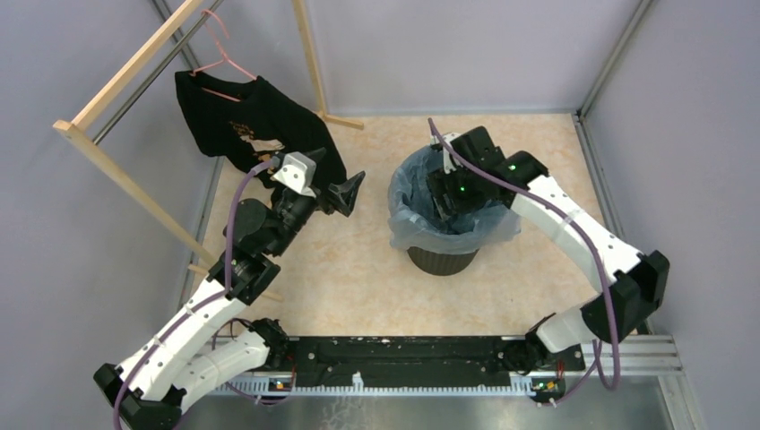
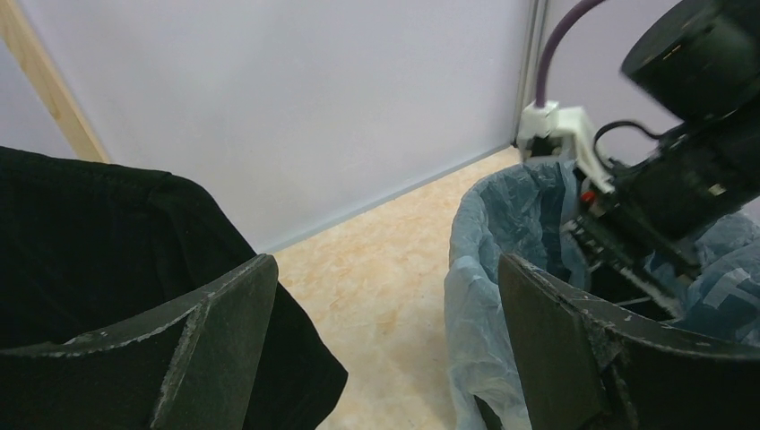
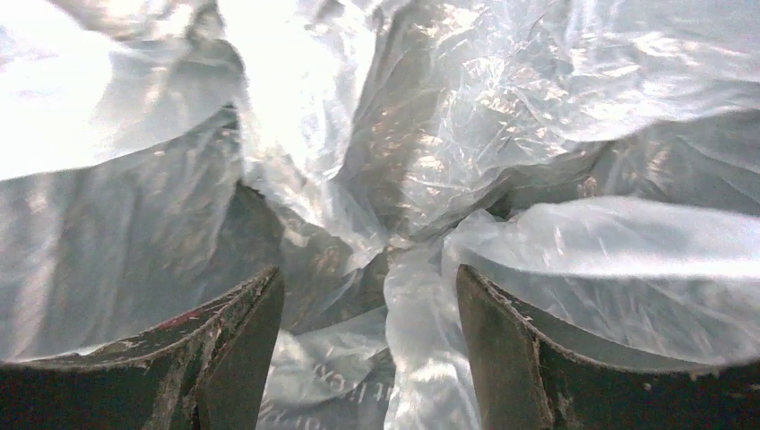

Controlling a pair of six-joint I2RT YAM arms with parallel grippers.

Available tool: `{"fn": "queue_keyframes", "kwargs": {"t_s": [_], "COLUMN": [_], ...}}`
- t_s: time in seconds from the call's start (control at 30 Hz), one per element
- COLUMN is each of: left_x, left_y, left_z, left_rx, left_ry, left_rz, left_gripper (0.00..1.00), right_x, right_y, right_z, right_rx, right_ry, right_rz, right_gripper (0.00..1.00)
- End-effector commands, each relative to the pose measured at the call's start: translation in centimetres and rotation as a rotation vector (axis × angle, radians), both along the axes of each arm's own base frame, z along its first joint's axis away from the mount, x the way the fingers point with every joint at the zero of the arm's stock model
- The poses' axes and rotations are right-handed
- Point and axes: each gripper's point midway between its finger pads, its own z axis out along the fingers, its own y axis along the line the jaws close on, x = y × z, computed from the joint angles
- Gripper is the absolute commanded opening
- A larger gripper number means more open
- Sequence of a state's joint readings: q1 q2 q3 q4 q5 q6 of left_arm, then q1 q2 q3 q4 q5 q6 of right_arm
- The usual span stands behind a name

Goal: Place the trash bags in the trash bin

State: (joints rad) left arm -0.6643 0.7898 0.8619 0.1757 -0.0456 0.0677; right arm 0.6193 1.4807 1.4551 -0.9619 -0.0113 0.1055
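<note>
The black ribbed trash bin stands right of centre on the floor. The pale-blue trash bag lines it, its film draped over the rim. My right gripper reaches down into the bin's mouth. In the right wrist view its fingers stand apart, open, with a loose fold of the bag's crinkled film running between them, not pinched. My left gripper hovers left of the bin, wide open and holding nothing.
A black T-shirt hangs from a pink hanger on a wooden rack at the left, right beside my left gripper. Grey walls close off the back and both sides. The black rail with the arm bases runs along the near edge.
</note>
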Motion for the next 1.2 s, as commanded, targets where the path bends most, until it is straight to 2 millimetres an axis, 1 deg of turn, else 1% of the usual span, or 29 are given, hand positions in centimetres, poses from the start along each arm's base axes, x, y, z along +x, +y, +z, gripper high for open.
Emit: {"fn": "queue_keyframes", "kwargs": {"t_s": [0.0, 0.03, 0.17, 0.2, 0.47, 0.7, 0.77, 1.17], "left_x": [-0.3, -0.3, -0.2, -0.2, -0.1, 0.2, 0.2, 0.4], "left_y": [-0.1, -0.1, -0.2, -0.2, -0.7, -0.7, -0.8, -1.0], "left_z": [1.4, 1.4, 1.1, 1.1, 0.7, 0.3, 0.3, 0.0], "left_rx": [-0.04, -0.039, -0.041, -0.041, -0.041, -0.034, -0.033, -0.029], "left_ry": [-0.046, -0.044, -0.037, -0.036, -0.02, -0.012, -0.01, 0.001], "left_rz": [-0.012, -0.014, -0.014, -0.014, -0.032, -0.02, -0.022, -0.027], "left_gripper": [0.99, 0.99, 0.99, 0.99, 0.99, 0.99, 0.99, 0.99], "right_x": [-0.5, -0.3, 0.0, 0.0, 0.2, -0.4, -0.5, -0.6], "right_y": [1.0, 1.2, 2.1, 2.2, 1.9, 2.3, 2.2, 2.1], "right_z": [2.7, 2.4, 0.1, -0.5, -5.3, -9.5, -10.5, -15.0], "right_rx": [0.092, 0.099, 0.107, 0.105, 0.043, 0.024, 0.015, -0.02], "right_ry": [-0.06, -0.061, -0.036, -0.023, 0.015, 0.084, 0.1, 0.151], "right_rz": [0.024, 0.029, 0.041, 0.046, 0.045, 0.062, 0.059, 0.044], "right_gripper": [0.66, 0.55, 0.04, 0.0, 0.0, 0.0, 0.0, 0.0]}}
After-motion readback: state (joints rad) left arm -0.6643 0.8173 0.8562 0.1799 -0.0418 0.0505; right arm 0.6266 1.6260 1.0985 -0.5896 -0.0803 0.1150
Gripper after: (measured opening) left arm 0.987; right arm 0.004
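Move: The right hand is empty with its fingers partly open inside the trash bag lining the bin; the bag's bottom lies roughly 17 cm straight below. The bag-covered rim is about 8 cm above the hand, its near edge some 12 cm back and its left edge level ahead and about 10 cm left. From the left hand the bag's bottom is about 2 cm ahead, 17 cm right and 37 cm below. The right hand lifts about 2 cm, shuts its fingers, then plunges some 15 cm down inside the bag. ##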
